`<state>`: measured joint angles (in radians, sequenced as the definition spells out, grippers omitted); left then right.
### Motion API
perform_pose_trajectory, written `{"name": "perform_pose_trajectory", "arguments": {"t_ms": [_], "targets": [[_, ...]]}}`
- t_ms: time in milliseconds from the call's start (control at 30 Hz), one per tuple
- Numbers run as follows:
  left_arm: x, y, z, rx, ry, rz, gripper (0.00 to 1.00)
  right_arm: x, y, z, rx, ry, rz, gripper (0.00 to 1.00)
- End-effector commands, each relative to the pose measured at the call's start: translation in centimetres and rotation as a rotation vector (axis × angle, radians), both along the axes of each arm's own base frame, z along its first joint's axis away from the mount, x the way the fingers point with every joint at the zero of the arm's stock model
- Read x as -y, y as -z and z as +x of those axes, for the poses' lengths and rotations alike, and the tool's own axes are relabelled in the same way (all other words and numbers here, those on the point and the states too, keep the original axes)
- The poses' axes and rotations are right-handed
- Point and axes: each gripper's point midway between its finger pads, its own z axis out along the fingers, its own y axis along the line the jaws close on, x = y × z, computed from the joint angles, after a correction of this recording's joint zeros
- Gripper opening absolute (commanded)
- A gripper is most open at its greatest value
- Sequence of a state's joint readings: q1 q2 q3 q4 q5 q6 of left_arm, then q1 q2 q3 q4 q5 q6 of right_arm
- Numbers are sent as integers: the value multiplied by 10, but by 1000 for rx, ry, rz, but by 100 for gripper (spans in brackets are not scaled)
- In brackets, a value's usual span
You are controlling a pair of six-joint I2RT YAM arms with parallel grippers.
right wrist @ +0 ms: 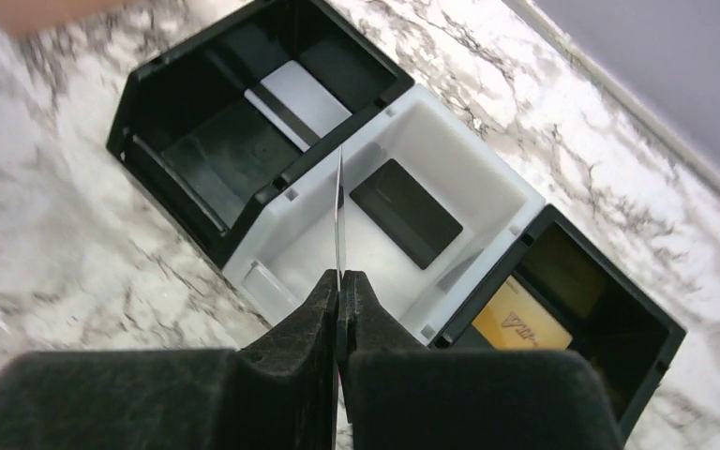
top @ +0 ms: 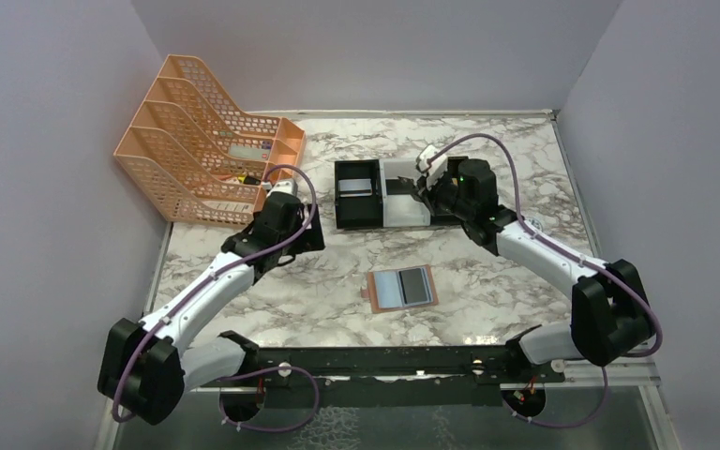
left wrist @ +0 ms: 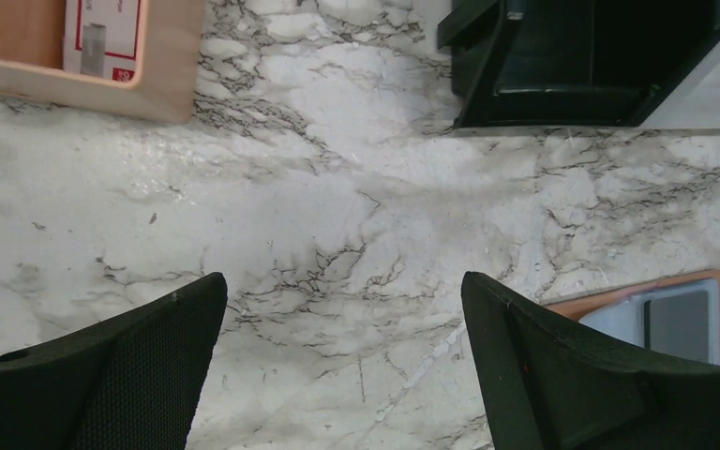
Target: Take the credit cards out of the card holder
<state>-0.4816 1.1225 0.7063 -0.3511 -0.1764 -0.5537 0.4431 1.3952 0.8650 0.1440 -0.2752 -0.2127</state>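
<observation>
The card holder (top: 401,289) lies spread open on the marble in front of the arms, tan-edged with a pale lining. A dark grey card (top: 417,285) shows in its right pocket. Its corner (left wrist: 661,291) also appears at the right of the left wrist view. My right gripper (right wrist: 340,279) is shut on a thin credit card (right wrist: 339,211) seen edge-on, held above the white tray (right wrist: 487,169). In the top view that gripper (top: 424,192) hovers over the trays. My left gripper (left wrist: 342,291) hangs open over bare marble, left of the holder, with nothing between its fingers.
A black tray (right wrist: 150,112) holds a silver-grey card (right wrist: 305,94). A dark card (right wrist: 405,213) lies in the white tray. A second black tray (right wrist: 652,328) holds a gold card (right wrist: 520,323). An orange mesh file rack (top: 202,141) stands at the back left.
</observation>
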Motion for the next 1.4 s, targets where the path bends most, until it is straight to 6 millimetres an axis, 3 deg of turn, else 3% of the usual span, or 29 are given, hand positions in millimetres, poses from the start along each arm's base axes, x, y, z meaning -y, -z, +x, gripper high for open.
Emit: {"name": "perform_pose_trajectory", "arguments": {"t_ms": [0,167,400,567,833,1167,1367], "targets": [[-13,-50,4,103,4,44,99,-2,-18,12,315,-111,-242,1],[-40,-76,3,227,-10,154,99,3,-12,31,387,-91,-339,1],[-56,-68,-4,233,-35,219,99,-2,26,53,323,-144,-476,1],[-69,-71,-6,239,-87,258,99,-7,31,71,294,-99,-452,1],[-78,-74,-7,254,-119,287,99,-16,64,87,262,-150,-514,1],[-78,-71,-6,240,-118,304,99,-10,84,114,262,-85,-593,1],[-81,-72,-5,240,-126,314,99,-12,101,115,249,-119,-620,1]]}}
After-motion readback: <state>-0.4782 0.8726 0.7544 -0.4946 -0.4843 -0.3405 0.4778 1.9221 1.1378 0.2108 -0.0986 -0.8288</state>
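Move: The right hand already holds a card on edge. The dark card lying in the white compartment is some 12 cm ahead of this hand, 4 cm to its left and 15 cm below. The left black compartment sits about 11 cm left of that card, the right black one with the yellow card about 12 cm right of it, and the open card holder lies roughly 19 cm behind the hand, 4 cm left. From the left hand, the dark card is about 20 cm ahead and 22 cm to the right. The right hand keeps its card pinched and goes forward and down by about 10 cm each, into the white compartment and towards the dark card lying there, sinking more steeply near the end while it rolls some 35 degrees, left side down, so that fingers and card point more steeply down. Meanwhile the empty left hand, fingers still wide open, rises and then backs off to its left, about 7 cm each way, away from the compartments, its fingers tilting up and its left side lifting. ##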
